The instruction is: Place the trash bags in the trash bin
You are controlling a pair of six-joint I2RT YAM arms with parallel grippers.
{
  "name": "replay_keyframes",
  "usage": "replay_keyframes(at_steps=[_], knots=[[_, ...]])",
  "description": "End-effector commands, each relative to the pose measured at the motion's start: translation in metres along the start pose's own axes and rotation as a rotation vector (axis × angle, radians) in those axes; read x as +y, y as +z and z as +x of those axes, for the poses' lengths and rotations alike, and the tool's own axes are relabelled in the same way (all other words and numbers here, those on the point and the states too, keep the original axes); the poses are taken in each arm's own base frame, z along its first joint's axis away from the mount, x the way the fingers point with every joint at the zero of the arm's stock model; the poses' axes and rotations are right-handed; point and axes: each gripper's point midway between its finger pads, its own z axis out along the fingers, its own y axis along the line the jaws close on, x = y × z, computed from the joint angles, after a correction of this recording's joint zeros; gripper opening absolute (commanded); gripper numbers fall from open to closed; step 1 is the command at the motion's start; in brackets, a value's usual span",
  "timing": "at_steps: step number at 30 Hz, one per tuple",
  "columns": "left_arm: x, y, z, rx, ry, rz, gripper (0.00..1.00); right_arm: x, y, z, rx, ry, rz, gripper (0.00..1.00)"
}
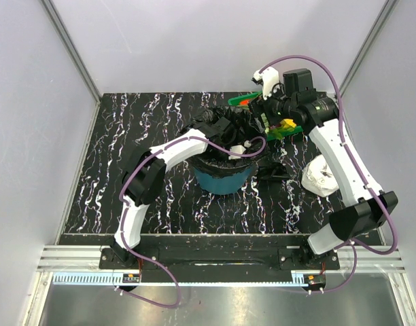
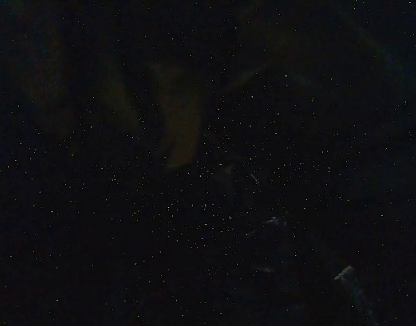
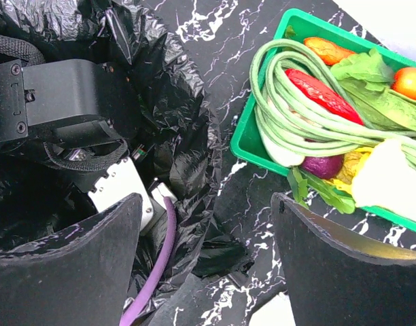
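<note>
A glossy black trash bag [image 1: 218, 122] is bunched over the mouth of the teal trash bin [image 1: 225, 180] in the middle of the table. My left arm reaches down into that bag. Its black wrist [image 3: 65, 95] shows in the right wrist view, but its gripper is buried in the film, and the left wrist view is dark. The bag's wrinkled film [image 3: 187, 136] spills onto the table, with a flap [image 3: 221, 251] lying to the right of the bin. My right gripper [image 3: 208, 261] hovers open just right of the bin, with nothing held between its fingers [image 3: 79, 265].
A green tray [image 3: 245, 139] of vegetables stands close behind my right gripper, seen also in the top view [image 1: 240, 100]. A white plastic wad [image 1: 320, 178] lies under the right arm. The left arm's purple cable [image 3: 157, 272] runs past the left finger.
</note>
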Motion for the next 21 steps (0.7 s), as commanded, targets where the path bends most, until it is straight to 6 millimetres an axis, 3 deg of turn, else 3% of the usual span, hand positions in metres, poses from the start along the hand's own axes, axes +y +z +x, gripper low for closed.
replay_keyframes(at_steps=[1, 6, 9, 17, 21], knots=[[0.011, -0.031, -0.018, -0.055, 0.020, -0.078, 0.99, 0.011, 0.007, -0.005, -0.011, 0.031, -0.061, 0.81], [0.012, -0.036, -0.020, -0.064, 0.021, -0.085, 0.99, 0.014, 0.018, 0.011, 0.036, 0.064, -0.079, 0.78], [0.012, -0.040, -0.022, -0.072, 0.015, -0.090, 0.99, 0.020, 0.028, 0.020, 0.058, 0.091, -0.112, 0.72], [0.018, -0.056, -0.031, -0.117, 0.007, -0.129, 0.99, 0.020, 0.038, 0.033, 0.090, 0.109, -0.112, 0.26], [0.022, -0.067, -0.038, -0.147, 0.004, -0.148, 0.99, 0.019, 0.038, 0.032, 0.087, 0.104, -0.107, 0.10]])
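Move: The trash bag's rim, draped over the bin edge, lies about 6 cm below the right hand and 2 cm to its left, level with it fore and aft. From that hand, the vegetable basket is some 14 cm ahead, 12 cm right and 28 cm below; the small black bundle is roughly 8 cm back, 6 cm right, also on the table. The left hand is down inside the lined bin, with that rim spot about 5 cm ahead, 10 cm right and 20 cm above. Downward goes the right hand, about 5.5 cm and slightly left, onto the bag's rim on the basket side, its fingers tipping some 10 degrees steeper; they close from wide open to nearly shut, pinching the black film between the tips. Inside the bin the left hand first waits, then backs straight up about 3 cm, fingers still wide open. ##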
